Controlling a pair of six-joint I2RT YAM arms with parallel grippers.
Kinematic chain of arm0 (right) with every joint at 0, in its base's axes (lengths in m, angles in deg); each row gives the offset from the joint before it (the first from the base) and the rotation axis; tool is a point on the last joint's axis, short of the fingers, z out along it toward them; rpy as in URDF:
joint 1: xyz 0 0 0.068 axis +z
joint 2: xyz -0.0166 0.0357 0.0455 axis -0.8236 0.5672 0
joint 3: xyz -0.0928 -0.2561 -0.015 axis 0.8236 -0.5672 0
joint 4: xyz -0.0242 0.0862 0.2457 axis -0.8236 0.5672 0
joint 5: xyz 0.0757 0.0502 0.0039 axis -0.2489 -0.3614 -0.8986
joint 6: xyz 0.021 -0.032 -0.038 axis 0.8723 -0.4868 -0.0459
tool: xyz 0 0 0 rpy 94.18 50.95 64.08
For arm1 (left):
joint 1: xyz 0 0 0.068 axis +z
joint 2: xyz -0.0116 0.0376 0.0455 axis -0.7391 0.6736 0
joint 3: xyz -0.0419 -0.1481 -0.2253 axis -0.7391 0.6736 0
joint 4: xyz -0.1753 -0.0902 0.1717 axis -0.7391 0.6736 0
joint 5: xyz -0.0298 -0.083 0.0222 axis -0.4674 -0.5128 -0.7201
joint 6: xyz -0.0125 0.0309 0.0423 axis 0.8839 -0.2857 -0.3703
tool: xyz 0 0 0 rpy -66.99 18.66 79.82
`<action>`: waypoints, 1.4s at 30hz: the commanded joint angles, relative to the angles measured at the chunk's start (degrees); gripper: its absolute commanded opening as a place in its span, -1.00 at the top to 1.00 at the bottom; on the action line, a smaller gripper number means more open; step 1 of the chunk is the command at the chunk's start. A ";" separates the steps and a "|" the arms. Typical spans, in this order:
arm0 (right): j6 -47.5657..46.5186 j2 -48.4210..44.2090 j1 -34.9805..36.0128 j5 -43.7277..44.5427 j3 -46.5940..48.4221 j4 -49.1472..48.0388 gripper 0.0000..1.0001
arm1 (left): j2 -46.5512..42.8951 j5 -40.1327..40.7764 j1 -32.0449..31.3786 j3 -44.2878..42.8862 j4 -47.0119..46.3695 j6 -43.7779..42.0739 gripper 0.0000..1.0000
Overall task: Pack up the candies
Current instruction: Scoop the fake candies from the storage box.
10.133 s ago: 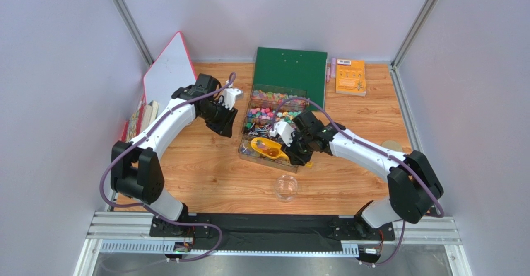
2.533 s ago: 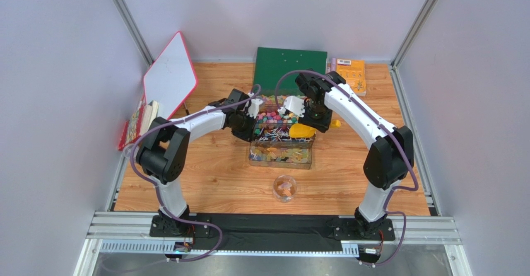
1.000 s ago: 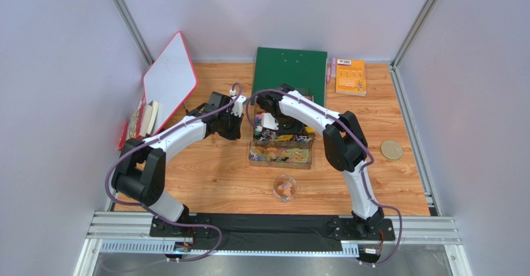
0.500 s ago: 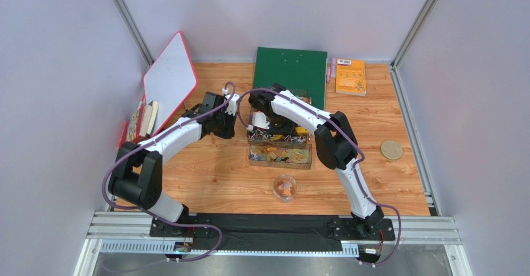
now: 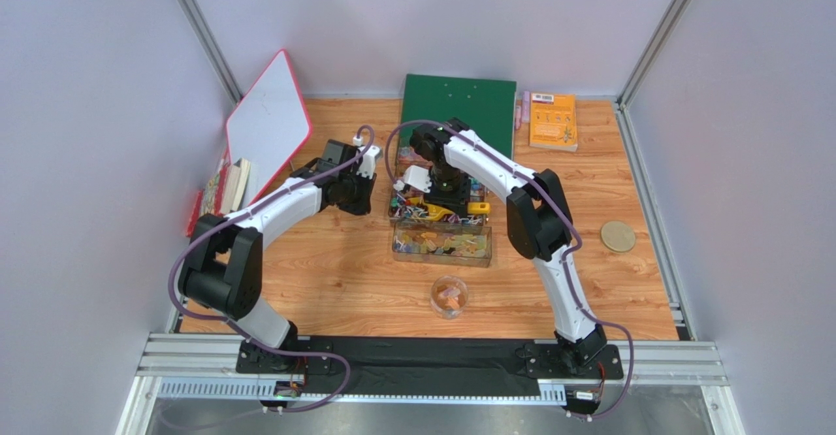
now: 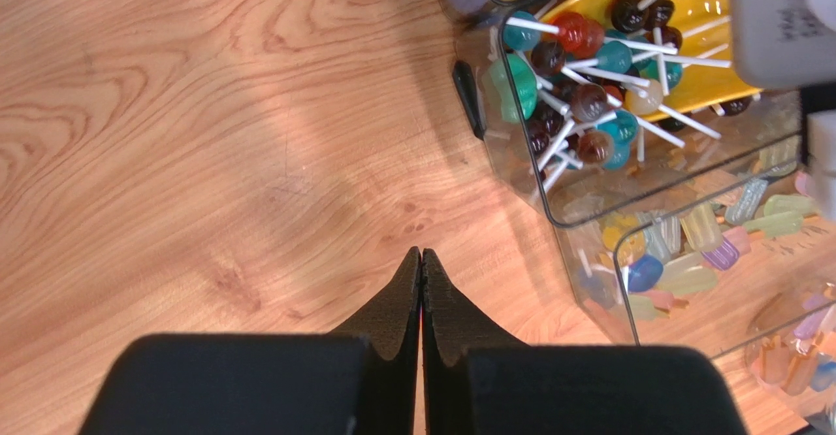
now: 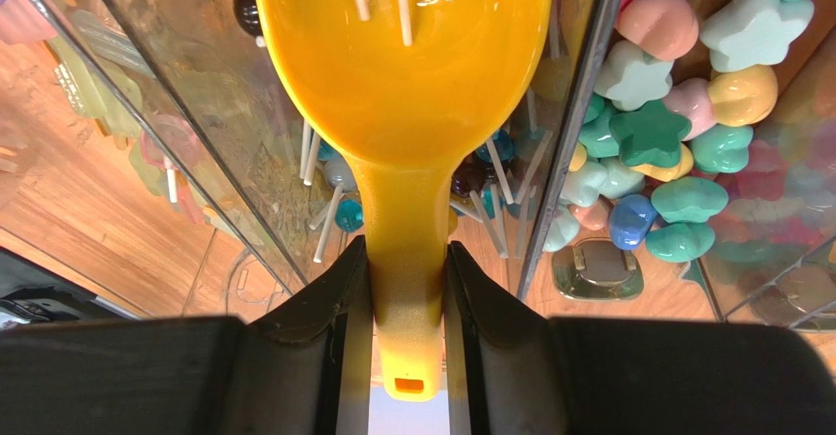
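Note:
My right gripper (image 7: 407, 259) is shut on the handle of a yellow scoop (image 7: 412, 72). The scoop's bowl lies over the lollipop section (image 6: 579, 92) of a clear divided box (image 5: 442, 255). The candies (image 7: 677, 131), small pink, green, yellow and blue pieces, fill the section just right of the scoop in the right wrist view. Seen from above, the right gripper (image 5: 437, 182) hangs over the middle of the box. My left gripper (image 6: 421, 254) is shut on nothing above bare wood, left of the box (image 6: 589, 210).
A small glass bowl (image 5: 450, 298) with a few sweets stands in front of the box. Behind it lie a green board (image 5: 459, 112) and an orange book (image 5: 552, 121). A whiteboard (image 5: 267, 121) leans at the left and a round disc (image 5: 617, 236) sits at the right.
The right gripper has carried the scoop leftward from the box's right side and now holds it over the middle section. The left gripper has drawn back a little to the left.

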State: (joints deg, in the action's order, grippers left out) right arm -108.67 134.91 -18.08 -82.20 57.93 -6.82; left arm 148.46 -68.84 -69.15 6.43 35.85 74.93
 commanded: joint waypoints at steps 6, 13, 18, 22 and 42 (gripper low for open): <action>2.22 2.82 0.25 -11.29 0.68 5.13 0.99 | 4.77 0.28 0.58 -6.34 2.79 -1.06 1.00; 3.36 -1.48 0.08 -12.17 -7.14 -1.64 0.99 | 5.56 0.54 0.58 -8.01 4.55 -1.77 1.00; 4.06 -5.61 -0.71 -14.37 -13.37 -6.73 0.99 | 5.21 0.90 0.67 -8.45 5.95 -2.73 1.00; 3.89 -7.29 -1.42 -16.13 -15.67 -10.16 0.99 | 4.51 -0.59 1.02 -9.41 8.41 -3.61 1.00; 1.16 -14.58 -6.07 -25.35 -23.14 -19.39 0.99 | 5.39 -2.00 3.21 -19.08 17.38 -12.40 1.00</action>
State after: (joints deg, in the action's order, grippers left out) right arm -108.12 121.45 -23.74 -98.11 37.69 -25.23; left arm 153.75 -69.65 -66.22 -10.75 50.58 65.64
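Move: The lollipops at the left end of their clear tray lie about 9 cm left of the right hand, level with it fore and aft and some 3 cm lower; the scoop it holds already reaches in under them. The star-candy tray is about 5 cm ahead and 3 cm left of that hand, the ice-pop tray 6 cm back and 3 cm left, the round jar 15 cm back and 1 cm left. From the left hand the lollipops are about 7 cm to the right, level fore and aft. The yellow scoop stays in the lollipop tray, its handle still gripped, while the right hand tilts around it by some 20 degrees, left side rising so the fingers come to point down and leftward. That hand shifts barely 1 cm back; the handle swivels between the fingers. The closed left hand, touching nothing, hovers, then draws up and forward about 5 cm, away from the trays. ##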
